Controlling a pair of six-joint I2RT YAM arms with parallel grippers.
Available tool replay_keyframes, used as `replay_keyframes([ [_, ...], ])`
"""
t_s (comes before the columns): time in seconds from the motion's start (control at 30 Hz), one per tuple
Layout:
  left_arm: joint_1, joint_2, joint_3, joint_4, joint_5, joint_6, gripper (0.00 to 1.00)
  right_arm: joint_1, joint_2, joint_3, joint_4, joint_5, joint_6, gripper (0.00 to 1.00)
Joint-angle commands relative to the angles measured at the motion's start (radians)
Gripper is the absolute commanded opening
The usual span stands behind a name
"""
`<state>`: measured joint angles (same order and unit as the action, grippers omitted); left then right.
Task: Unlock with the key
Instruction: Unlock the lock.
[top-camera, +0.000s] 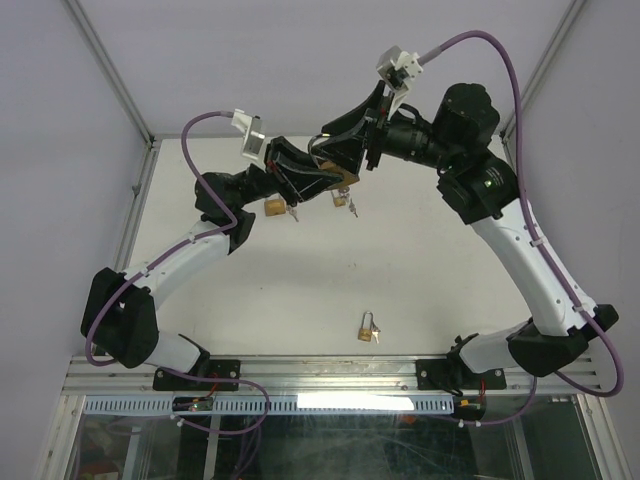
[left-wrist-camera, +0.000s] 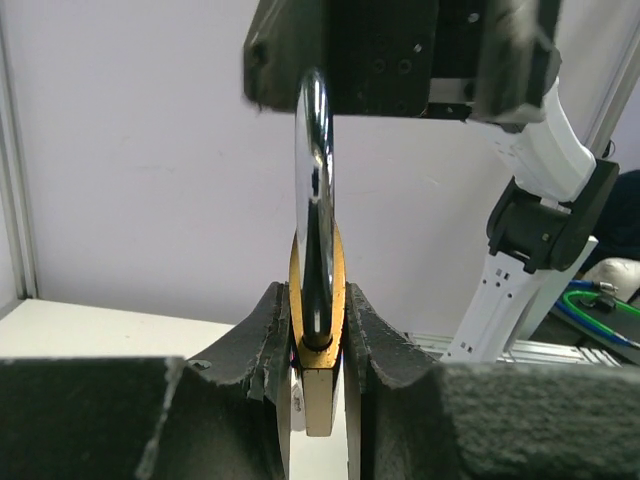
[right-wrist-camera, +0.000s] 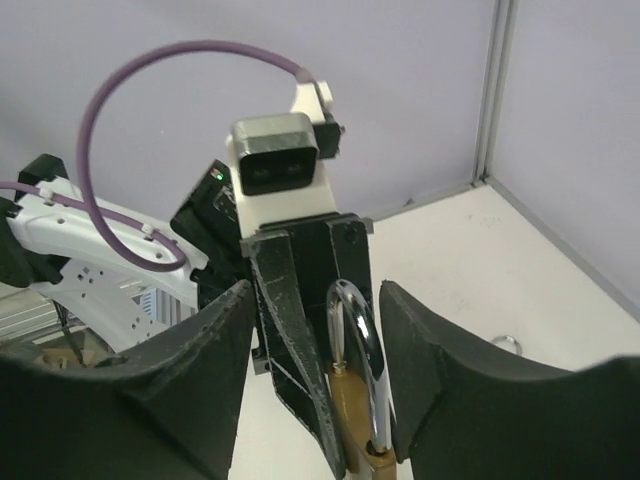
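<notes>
A brass padlock (left-wrist-camera: 318, 390) with a chrome shackle (left-wrist-camera: 316, 190) stands upright between my left gripper's (left-wrist-camera: 318, 300) fingers, which are shut on its body. In the top view both grippers meet above the far middle of the table, my left gripper (top-camera: 335, 178) against my right gripper (top-camera: 352, 160). From the right wrist, my right gripper (right-wrist-camera: 315, 300) is open, its fingers standing on either side of the shackle (right-wrist-camera: 362, 360) and the left gripper's fingers; the right finger (right-wrist-camera: 430, 370) is close beside the shackle. I cannot pick out the key for certain.
Under the grippers on the white table (top-camera: 420, 290) lie a brass padlock with a key (top-camera: 275, 208) and another small brass and silver piece (top-camera: 345, 203). A third padlock (top-camera: 369, 328) lies near the front middle. A metal ring (right-wrist-camera: 508, 343) rests on the table.
</notes>
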<state>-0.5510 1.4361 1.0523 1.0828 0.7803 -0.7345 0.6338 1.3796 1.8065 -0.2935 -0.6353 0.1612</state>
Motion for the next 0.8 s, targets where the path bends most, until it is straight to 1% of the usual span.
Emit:
replay_keyframes([
  [0.0, -0.007, -0.026, 0.057, 0.073, 0.041, 0.02, 0.0, -0.004, -0.004, 0.026, -0.094, 0.053, -0.127, 0.51],
  [0.1, -0.004, -0.023, 0.057, 0.072, 0.065, 0.015, 0.0, -0.017, -0.025, 0.025, -0.113, 0.042, -0.166, 0.51],
  [0.17, -0.004, -0.015, 0.064, 0.078, 0.082, 0.016, 0.0, -0.024, -0.014, 0.044, -0.162, 0.035, -0.181, 0.47],
  [0.2, -0.004, -0.014, 0.068, 0.08, 0.089, 0.018, 0.0, -0.025, -0.003, 0.063, -0.193, 0.034, -0.186, 0.44],
  [0.27, -0.003, -0.014, 0.074, 0.078, 0.097, 0.023, 0.0, -0.024, 0.022, 0.1, -0.257, 0.032, -0.19, 0.29],
  [0.3, -0.004, -0.014, 0.076, 0.072, 0.098, 0.028, 0.0, -0.025, 0.03, 0.112, -0.281, 0.026, -0.191, 0.24],
  [0.4, -0.004, -0.014, 0.086, 0.009, 0.093, 0.064, 0.0, -0.025, 0.024, 0.101, -0.3, 0.058, -0.177, 0.2],
  [0.47, -0.005, -0.015, 0.097, -0.051, 0.083, 0.104, 0.0, -0.024, 0.013, 0.072, -0.279, 0.07, -0.156, 0.07],
  [0.5, -0.006, -0.014, 0.107, -0.107, 0.071, 0.128, 0.0, -0.025, 0.009, 0.059, -0.267, 0.064, -0.143, 0.0],
  [0.63, -0.016, 0.013, 0.145, -0.291, -0.008, 0.241, 0.0, -0.024, 0.006, 0.03, -0.252, 0.075, -0.075, 0.0],
  [0.77, -0.047, 0.006, 0.159, -0.463, -0.151, 0.422, 0.0, -0.023, -0.014, -0.029, -0.195, 0.197, 0.062, 0.0],
])
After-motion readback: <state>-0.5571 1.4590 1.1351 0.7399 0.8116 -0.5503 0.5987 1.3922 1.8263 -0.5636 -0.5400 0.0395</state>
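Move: The shackle of the padlock held in the left gripper lies about 1 cm ahead of the right hand, 1 cm to its right and some 3 cm lower, between its open fingers. The brass lock body is about 1 cm ahead, 3 cm to the right and 8 cm below the right hand, with the key bunch roughly level in reach, 4 cm right and 12 cm below. From the left hand, the shackle is straight up about 5 cm and 2 cm to the left. The right hand sinks about 5.5 cm onto the shackle, easing some 2.5 cm forward and 2 cm right while its left-pointing fingers tip down about 10 degrees and close from wide open until they pinch the chrome bow. Meanwhile the left hand keeps its grip on the lock body, drawing it slightly back and down at first, then, as the right fingers finish shutting, pushing it about 4 cm forward and farther down, its own fingers tipping down some 10 degrees too, so the body shifts forward against the pinched shackle. ##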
